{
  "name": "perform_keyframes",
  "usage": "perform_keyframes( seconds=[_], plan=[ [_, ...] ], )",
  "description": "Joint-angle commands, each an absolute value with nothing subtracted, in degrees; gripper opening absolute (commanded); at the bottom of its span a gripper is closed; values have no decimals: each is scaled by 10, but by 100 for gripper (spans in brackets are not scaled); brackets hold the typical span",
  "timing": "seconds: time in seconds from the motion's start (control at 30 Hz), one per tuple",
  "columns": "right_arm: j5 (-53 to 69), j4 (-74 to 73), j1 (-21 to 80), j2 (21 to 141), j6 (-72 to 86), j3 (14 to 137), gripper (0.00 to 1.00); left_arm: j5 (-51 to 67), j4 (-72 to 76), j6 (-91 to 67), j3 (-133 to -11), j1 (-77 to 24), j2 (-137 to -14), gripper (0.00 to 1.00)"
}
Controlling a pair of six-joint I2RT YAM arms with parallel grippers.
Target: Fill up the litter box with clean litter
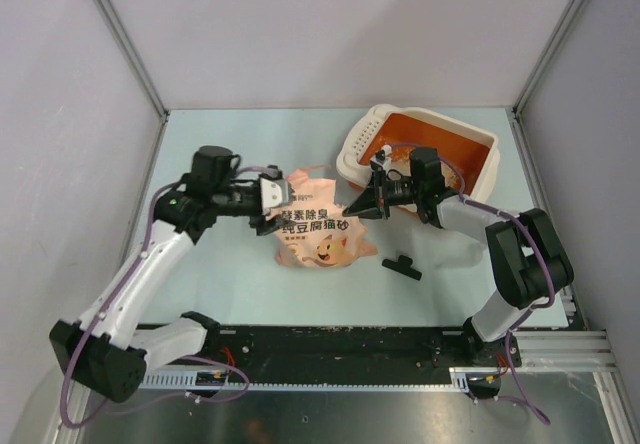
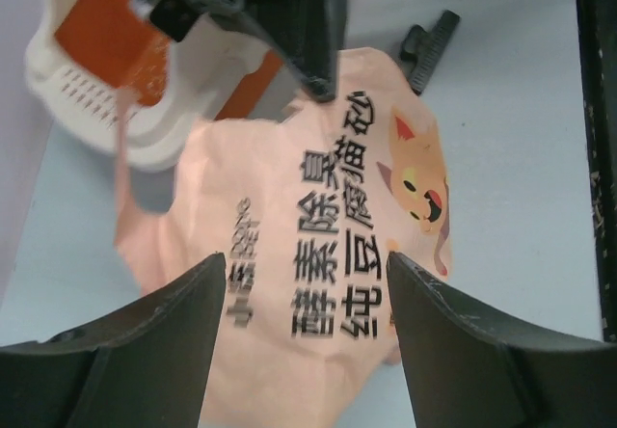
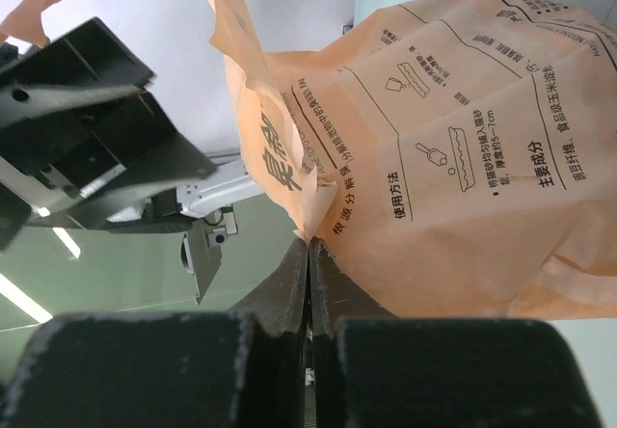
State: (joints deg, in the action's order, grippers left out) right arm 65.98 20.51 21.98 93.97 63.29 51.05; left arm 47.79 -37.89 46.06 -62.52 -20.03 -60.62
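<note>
The litter box stands at the back right, cream outside and orange inside, with its perforated ledge at the left end; it also shows in the left wrist view. A pink bag with a cartoon cat lies left of it. My right gripper is shut on a folded edge of the bag, at the bag's right side. My left gripper is open, its fingers wide apart over the bag's printed face. Loose litter is hidden.
A small black clip lies on the table right of the bag, also in the left wrist view. Grey walls enclose the table on three sides. A black rail runs along the near edge.
</note>
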Motion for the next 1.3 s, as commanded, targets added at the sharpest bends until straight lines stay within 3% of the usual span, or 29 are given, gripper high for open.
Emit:
perform_keyframes(
  seconds=[0.0, 0.23, 0.53, 0.73, 0.83, 0.93, 1.07, 1.13, 1.2, 1.27],
  plan=[
    [694, 185, 221, 933, 640, 536, 0, 450, -385, 629, -612, -267, -644, 71],
    [697, 167, 219, 931, 626, 536, 0, 410, -379, 636, -624, -323, -730, 68],
    [696, 161, 215, 932, 619, 536, 0, 378, -356, 638, -634, -331, -752, 65],
    [697, 160, 213, 935, 621, 535, 0, 378, -355, 612, -628, -331, -772, 54],
    [699, 148, 207, 934, 615, 536, 0, 378, -356, 594, -626, -331, -779, 40],
    [707, 136, 202, 933, 613, 535, 0, 367, -355, 562, -631, -328, -787, 35],
    [707, 132, 183, 922, 570, 538, 0, 378, -355, 531, -632, -324, -776, 23],
    [686, 91, 154, 893, 507, 553, 9, 382, -353, 513, -629, -323, -773, 20],
    [653, 8, 135, 871, 378, 594, 27, 382, -352, 505, -624, -323, -768, 18],
    [621, 2, 123, 836, 310, 624, 32, 386, -346, 493, -615, -323, -763, 18]
  ],
)
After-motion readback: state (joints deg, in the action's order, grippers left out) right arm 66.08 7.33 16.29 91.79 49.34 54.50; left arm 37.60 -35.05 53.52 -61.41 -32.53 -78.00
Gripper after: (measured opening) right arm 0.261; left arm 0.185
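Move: The litter bag's middle lies about 9 cm to the right of my open left hand, roughly level in reach and some 13 cm below. From my right hand, still shut on the bag's upper edge, that middle is 5 cm left, 4 back and 9 lower. From my left hand the litter box is some 31 cm right and 17 ahead, the black clip about 25 right and 8 back, both over 20 cm below. Down and to the right onto the bag's top goes my left hand, about 10 cm down and 5 across, its tips dipping some 15 degrees more, and there I shut the fingers and pinch the film. My right hand keeps its grip until near the end, then opens partway, lets go and starts off to the right and a little forward. ##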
